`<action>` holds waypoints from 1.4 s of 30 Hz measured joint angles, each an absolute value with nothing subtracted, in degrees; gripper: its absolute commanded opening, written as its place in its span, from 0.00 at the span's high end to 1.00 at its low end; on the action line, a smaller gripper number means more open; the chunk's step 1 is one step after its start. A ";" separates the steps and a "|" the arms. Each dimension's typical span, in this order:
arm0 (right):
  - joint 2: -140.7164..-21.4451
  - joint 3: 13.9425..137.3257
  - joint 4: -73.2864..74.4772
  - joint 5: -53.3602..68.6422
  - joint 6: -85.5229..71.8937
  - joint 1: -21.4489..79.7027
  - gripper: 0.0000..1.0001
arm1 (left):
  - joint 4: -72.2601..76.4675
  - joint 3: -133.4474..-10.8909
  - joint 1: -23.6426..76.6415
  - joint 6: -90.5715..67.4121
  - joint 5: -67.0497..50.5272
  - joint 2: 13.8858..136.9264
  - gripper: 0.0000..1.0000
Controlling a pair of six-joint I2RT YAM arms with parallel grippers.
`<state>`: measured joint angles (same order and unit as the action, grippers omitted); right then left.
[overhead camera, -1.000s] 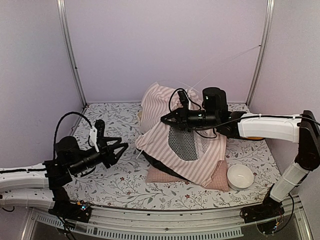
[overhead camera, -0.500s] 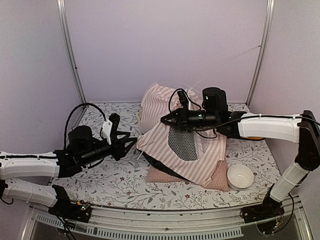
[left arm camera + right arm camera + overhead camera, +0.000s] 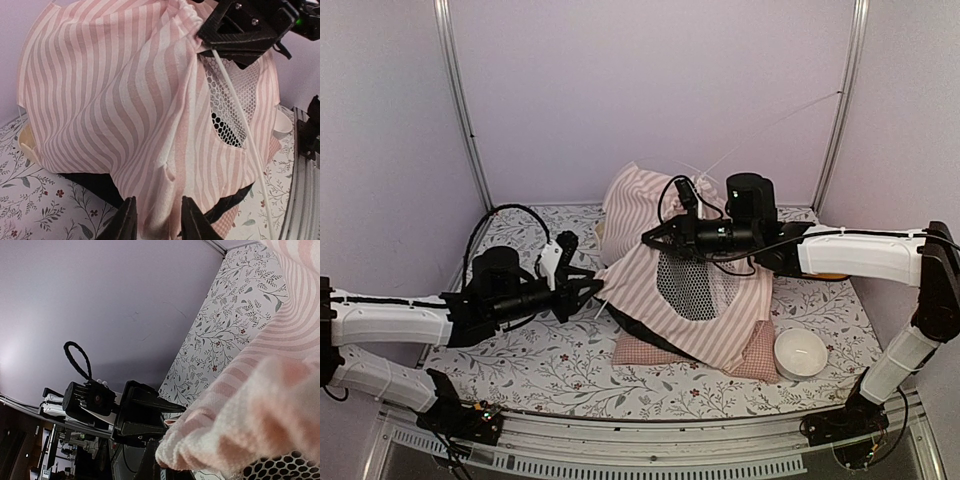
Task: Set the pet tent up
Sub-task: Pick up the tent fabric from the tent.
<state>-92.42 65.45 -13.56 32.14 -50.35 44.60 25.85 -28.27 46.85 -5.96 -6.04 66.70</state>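
Note:
The pet tent (image 3: 638, 272), pink-and-white striped cloth with a black mesh window (image 3: 687, 286), lies slumped on a pink checked cushion (image 3: 648, 351). My right gripper (image 3: 648, 240) is shut on a gathered bunch of the tent's upper fabric (image 3: 280, 390) and holds it up; a thin white pole (image 3: 240, 115) runs down from that pinch. My left gripper (image 3: 592, 291) is at the tent's lower left edge. Its fingers (image 3: 125, 222) stand a little apart, with a fold of the striped cloth (image 3: 100, 100) filling the gap between them.
A white bowl (image 3: 800, 352) sits right of the cushion, near the front. Thin white pole ends (image 3: 770, 125) stick up behind the tent toward the back right frame post. A cream-coloured object (image 3: 27, 145) peeks out at the tent's left side. Purple walls enclose the floral tabletop (image 3: 520, 360).
My left arm has reached rightward across the table to the tent's lower left edge, and its jaws have narrowed around the cloth. The right arm and the raised fabric have stayed put.

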 measured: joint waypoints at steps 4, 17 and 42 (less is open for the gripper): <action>-92.42 65.93 -13.34 32.14 -50.33 44.60 1.00 | 25.87 -28.47 46.74 -5.48 -6.11 67.85 0.77; -92.05 66.15 -13.78 30.35 -51.83 44.77 1.00 | 33.89 -23.55 47.72 -4.54 -6.48 67.35 1.00; -92.25 66.15 -16.19 26.92 -55.53 46.35 1.00 | 49.41 -13.08 57.04 -8.36 5.52 62.61 1.00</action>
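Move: The loose fold of tent fabric stands right at the left gripper's half-open fingertips, about 1 cm ahead and 1 cm to the right, level with them. From the left hand, the mesh window is roughly 18 cm to the right, 3 cm ahead and 6 cm lower; the tent's black bottom rim is about 10 cm right, 2 cm back and 17 cm down. From the right gripper, the fold lies some 9 cm left, 5 cm back and 7 cm below. Close the left gripper fully to pinch the striped fold between its fingertips, staying almost in place while it shuts. Then draw the left hand back towards the base about 5 cm, tipping the fingers up some 10 degrees until they point nearly level. Keep the right gripper shut on the fabric above, letting it rise only a centimetre or two. ##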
